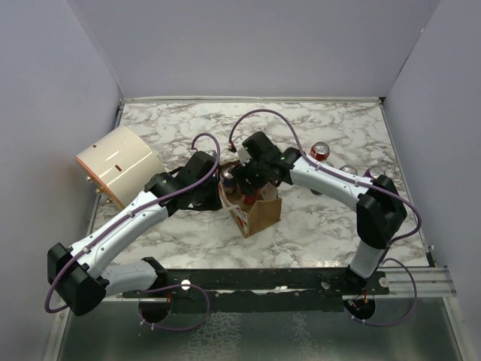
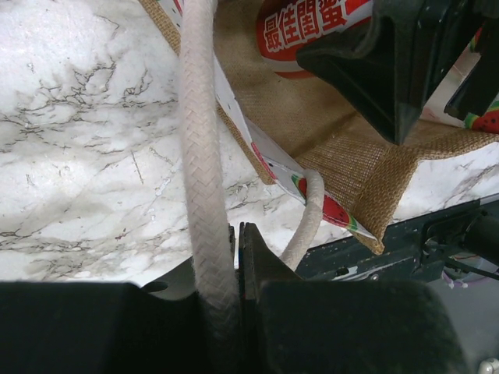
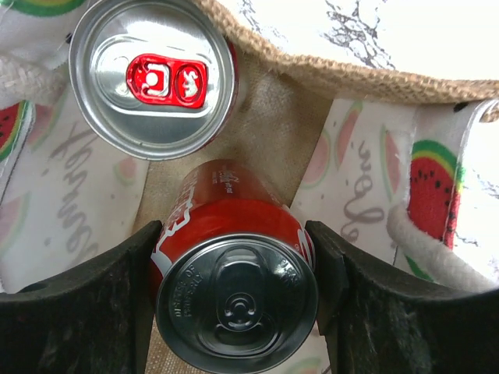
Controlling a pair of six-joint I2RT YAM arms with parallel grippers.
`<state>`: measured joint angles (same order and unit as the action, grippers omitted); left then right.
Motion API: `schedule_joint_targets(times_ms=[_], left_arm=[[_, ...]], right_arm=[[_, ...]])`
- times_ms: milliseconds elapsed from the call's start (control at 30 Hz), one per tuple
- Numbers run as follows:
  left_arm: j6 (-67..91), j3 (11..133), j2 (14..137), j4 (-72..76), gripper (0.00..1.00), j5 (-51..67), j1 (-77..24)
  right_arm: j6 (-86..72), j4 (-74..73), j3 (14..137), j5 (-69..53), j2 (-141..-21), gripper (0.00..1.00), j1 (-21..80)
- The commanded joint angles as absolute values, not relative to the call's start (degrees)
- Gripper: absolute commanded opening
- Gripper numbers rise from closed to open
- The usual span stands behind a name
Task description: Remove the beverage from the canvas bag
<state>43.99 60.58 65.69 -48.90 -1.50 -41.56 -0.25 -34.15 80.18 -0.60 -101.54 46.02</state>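
Note:
The brown canvas bag (image 1: 259, 210) stands mid-table with a red-and-white print low on its side (image 2: 312, 31). My left gripper (image 1: 214, 192) is shut on one white rope handle (image 2: 204, 171) at the bag's left side. My right gripper (image 1: 244, 184) reaches into the bag's mouth, its jaws closed against both sides of a red beverage can (image 3: 234, 288) held top towards the camera. A second can (image 3: 152, 78) with a red tab stands deeper in the bag. The bag's watermelon-print lining (image 3: 433, 187) shows around them.
A large cream cylinder (image 1: 120, 165) lies at the left. A red can (image 1: 320, 152) and two more cans (image 1: 349, 171) stand on the marble table (image 1: 316, 120) behind my right arm. Grey walls close three sides. A black rail (image 1: 285, 280) runs along the near edge.

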Motion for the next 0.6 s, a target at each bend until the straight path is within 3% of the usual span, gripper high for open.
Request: schedule_joint_targets(times_ms=[0, 567], left_arm=[[43.14, 61.21, 65.82, -48.85, 0.1, -0.3, -41.22], [43.62, 60.09, 64.01, -49.14, 0.1, -0.2, -41.22]], right_arm=[[-4.57, -34.48, 81.09, -3.39, -97.43, 0.34, 45.79], [-8.32, -34.54, 92.48, -6.5, -91.81, 0.12, 45.79]])
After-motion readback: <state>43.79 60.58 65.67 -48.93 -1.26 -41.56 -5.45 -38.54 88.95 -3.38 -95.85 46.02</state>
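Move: The right hand already grips a red can inside the bag. The standing red can in the group already out is about 20 cm to its right, 11 cm ahead and some 5 cm lower; the black-gold can there is 21 cm right and 3 cm ahead, the silver-topped one 29 cm right and 4 cm ahead. The last can in the bag is 7 cm left and 4 cm ahead. From the left hand the standing red can is roughly 32 cm right, 14 cm ahead. Up and out of the bag: the right hand first eases back about 1 cm, then climbs quickly, some 9 cm in all, drifting slightly left and recovering that backward bit, while it rolls about 10 degrees, left side rising. Its fingers keep their grip around the red can; the left hand stays put, still pinching the bag's rope handle. ##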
